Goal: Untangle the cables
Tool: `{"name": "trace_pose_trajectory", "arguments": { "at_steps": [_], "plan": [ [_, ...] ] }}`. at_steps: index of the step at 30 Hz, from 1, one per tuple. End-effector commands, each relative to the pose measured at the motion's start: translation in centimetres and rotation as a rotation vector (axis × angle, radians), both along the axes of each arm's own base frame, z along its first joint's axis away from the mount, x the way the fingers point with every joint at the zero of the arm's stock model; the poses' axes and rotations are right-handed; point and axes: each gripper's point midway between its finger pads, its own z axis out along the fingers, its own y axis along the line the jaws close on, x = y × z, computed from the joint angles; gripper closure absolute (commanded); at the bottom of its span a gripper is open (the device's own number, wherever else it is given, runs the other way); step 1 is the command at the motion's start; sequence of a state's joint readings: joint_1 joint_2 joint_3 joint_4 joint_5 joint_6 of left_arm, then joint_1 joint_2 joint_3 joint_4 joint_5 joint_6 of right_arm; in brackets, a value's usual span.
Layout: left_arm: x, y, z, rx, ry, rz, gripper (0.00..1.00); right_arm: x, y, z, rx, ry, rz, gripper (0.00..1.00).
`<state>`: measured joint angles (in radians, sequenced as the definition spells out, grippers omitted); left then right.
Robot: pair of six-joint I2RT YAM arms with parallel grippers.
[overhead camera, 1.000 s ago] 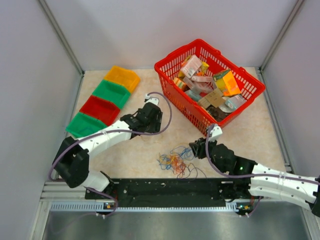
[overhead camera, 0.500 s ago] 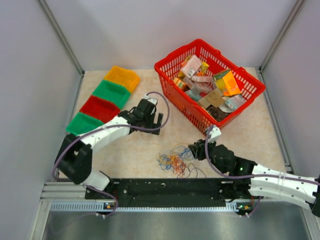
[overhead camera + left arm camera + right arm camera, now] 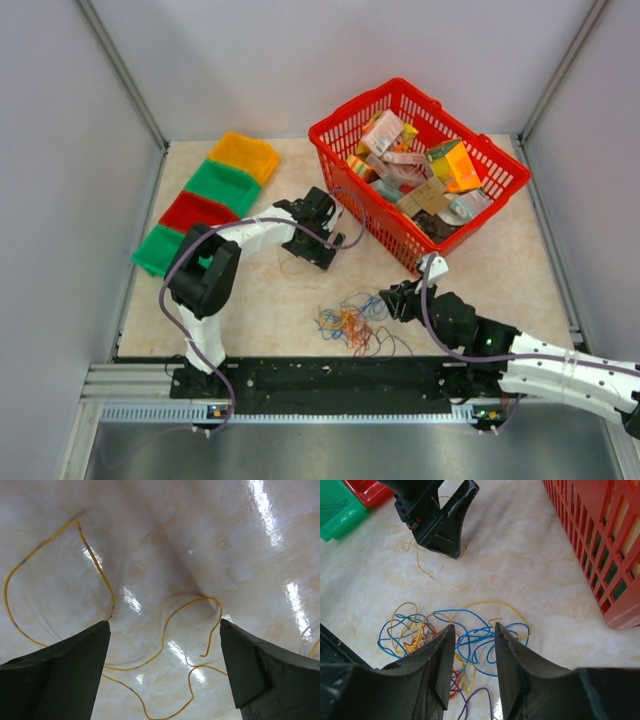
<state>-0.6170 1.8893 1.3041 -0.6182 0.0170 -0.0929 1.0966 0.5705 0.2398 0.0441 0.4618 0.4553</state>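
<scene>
The tangled cables point(image 3: 350, 325), blue, yellow, orange-red and purple loops, lie on the table near the front centre. My right gripper point(image 3: 392, 300) hovers at their right edge. In the right wrist view its jaws point(image 3: 474, 626) stand partly open over the bundle point(image 3: 410, 630), with blue strands showing in the gap and nothing pinched. A single yellow cable point(image 3: 197, 599) lies loose on the table apart from the bundle. My left gripper point(image 3: 325, 240) is wide open just above it point(image 3: 165, 625), with the strand between the fingers and untouched. The right wrist view shows the left fingers point(image 3: 445, 535) beside that strand point(image 3: 417, 562).
A red basket point(image 3: 330, 135) full of packets stands at the back right, close to both grippers. A row of bins runs along the left: orange point(image 3: 243, 155), green point(image 3: 222, 185), red point(image 3: 198, 218), green point(image 3: 162, 250). The nearest green bin point(image 3: 340, 507) holds a blue strand.
My left gripper has opened wide and turned as it came down toward the table, leaving the yellow cable on the table. The right gripper has stayed still over the bundle.
</scene>
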Motion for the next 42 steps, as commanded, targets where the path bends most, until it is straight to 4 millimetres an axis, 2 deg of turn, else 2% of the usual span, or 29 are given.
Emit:
{"name": "trace_pose_trajectory", "arguments": {
  "at_steps": [1, 6, 8, 12, 13, 17, 21, 27, 33, 39, 42],
  "plan": [
    [1.2, 0.6, 0.4, 0.055, -0.065, -0.04, 0.06, 0.1, 0.3, 0.9, 0.028, -0.025, 0.006, 0.62],
    [0.4, 0.7, -1.0, 0.115, -0.051, -0.057, 0.17, 0.0, 0.5, 0.6, 0.021, -0.014, 0.014, 0.62],
    [0.5, 1.2, -1.4, 0.147, -0.051, -0.042, 0.28, -0.1, 0.6, 0.5, 0.024, -0.011, 0.016, 0.62],
    [0.6, 1.6, -1.4, 0.174, -0.066, -0.009, 0.57, -0.1, 0.5, 0.6, 0.029, -0.012, 0.015, 0.62],
    [0.7, 1.7, -1.0, 0.171, -0.082, 0.003, 0.68, -0.1, 0.4, 0.6, 0.03, -0.014, 0.014, 0.62],
    [1.3, 1.8, 0.9, 0.151, -0.143, 0.054, 1.0, -0.1, 0.4, 0.7, 0.035, -0.015, 0.011, 0.62],
    [2.1, 2.3, 3.8, 0.119, -0.221, 0.132, 1.0, -0.1, 0.4, 0.7, 0.035, -0.015, 0.009, 0.62],
    [3.8, 3.6, 9.9, -0.065, -0.318, 0.282, 1.0, -0.1, 0.3, 0.7, 0.034, -0.011, 0.008, 0.62],
    [6.4, 5.9, 15.9, -0.298, -0.36, 0.41, 1.0, -0.1, 0.3, 0.8, 0.042, -0.012, 0.009, 0.62],
    [8.8, 8.1, 21.5, -0.425, -0.451, 0.484, 1.0, -0.2, 0.4, 0.9, 0.052, -0.01, 0.012, 0.62],
    [10.4, 9.4, 25.4, -0.489, -0.537, 0.52, 1.0, -0.2, 0.4, 0.8, 0.051, -0.009, 0.012, 0.62]
  ]
}}
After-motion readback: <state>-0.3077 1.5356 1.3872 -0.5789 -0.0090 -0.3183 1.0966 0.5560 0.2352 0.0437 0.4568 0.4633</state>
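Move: The yellow cable's loose strand lies on the table right beneath the left hand's open fingers, about 2 cm down, its free end some 3 cm to the right. The tangled cable pile lies about 14 cm back and 5 cm right; the red basket's middle stands some 13 cm ahead and 18 cm right. The green tray nearest the yellow one is 14 cm ahead and 21 cm left. From the right hand the strand is roughly 10 cm ahead, 11 cm left, 12 cm below. The yellow strand is pinched a little short of its free end: the left hand settles about 1 cm onto it and its wide-open fingers shut. Then it is carried up about 18 cm and also leftward and forward, away from the tangled pile and towards the trays, the wrist turning counter-clockwise some 30 degrees and tipping the fingers outward. ##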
